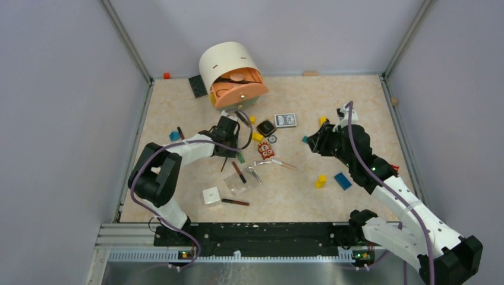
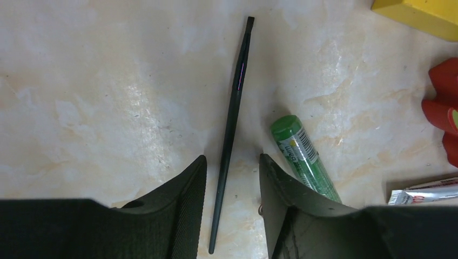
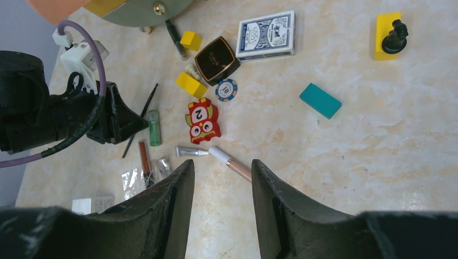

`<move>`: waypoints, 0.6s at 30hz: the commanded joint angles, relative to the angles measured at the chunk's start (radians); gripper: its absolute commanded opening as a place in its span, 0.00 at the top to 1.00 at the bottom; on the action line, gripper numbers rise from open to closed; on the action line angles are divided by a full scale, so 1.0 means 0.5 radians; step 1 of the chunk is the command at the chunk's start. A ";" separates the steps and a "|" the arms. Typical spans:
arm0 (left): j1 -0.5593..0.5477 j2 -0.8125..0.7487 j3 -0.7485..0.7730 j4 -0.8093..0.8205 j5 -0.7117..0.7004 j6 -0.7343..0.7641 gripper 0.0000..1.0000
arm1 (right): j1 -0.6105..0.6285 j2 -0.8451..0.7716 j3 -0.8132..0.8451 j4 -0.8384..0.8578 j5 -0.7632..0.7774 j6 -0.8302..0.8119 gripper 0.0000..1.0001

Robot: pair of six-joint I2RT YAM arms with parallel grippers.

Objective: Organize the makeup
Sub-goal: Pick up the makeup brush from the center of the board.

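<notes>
A long thin black brush [image 2: 232, 116] lies flat on the table. My left gripper [image 2: 232, 162] is low over it and open, one finger on each side of the handle, neither touching it. A green tube [image 2: 302, 156] lies just right of the right finger. My right gripper [image 3: 222, 167] hovers open over bare table with nothing between its fingers. Ahead of it lie a rose-gold tube [image 3: 232, 162], a small silver tube [image 3: 190, 152], a dark-red pencil [image 3: 143, 156], a clear pouch [image 1: 245, 183] and a black square compact [image 3: 217, 59].
A round cream and orange organizer [image 1: 235, 74] stands at the back. Around the middle lie a card deck [image 1: 286, 120], a red owl tile [image 3: 203, 120], a poker chip [image 3: 226, 89], yellow blocks [image 3: 190, 84], a teal block [image 3: 321, 100] and a blue block [image 1: 342, 181]. A white box [image 1: 211, 196] sits near the front.
</notes>
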 commanded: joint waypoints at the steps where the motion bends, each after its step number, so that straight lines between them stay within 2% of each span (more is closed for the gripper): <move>1: -0.006 0.044 0.035 -0.093 -0.145 0.001 0.58 | 0.010 -0.020 -0.010 0.048 0.006 0.000 0.57; 7: -0.002 0.030 -0.032 -0.092 -0.209 -0.003 0.80 | 0.013 -0.022 -0.003 0.051 0.003 -0.003 0.57; 14: 0.033 -0.033 -0.091 -0.075 -0.220 -0.010 1.00 | 0.011 -0.025 -0.003 0.037 0.009 -0.008 0.57; 18: 0.040 -0.154 -0.103 -0.079 -0.228 -0.017 1.00 | 0.010 -0.033 -0.009 0.036 0.012 -0.007 0.57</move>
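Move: The left hand is already down with its half-open fingers straddling the makeup brush, whose middle lies roughly 1 cm ahead and 1 cm below, on its centre line. Beside it a green tube lies about 4 cm to the right and level with it; a brown pencil is some 6 cm back and 4 cm right, and a yellow block 8 cm ahead and 10 cm right. From the right hand, the brush is about 29 cm left, 6 cm ahead and 20 cm below. The left hand stays low over the table and shuts its fingers steadily from half open to fully closed, pinching the thin black brush near the middle of its handle. While closing, it slides left by about 2 cm, away from the green tube, without rising or sinking, and turns barely 5 degrees, carrying the gripped part of the brush along. ##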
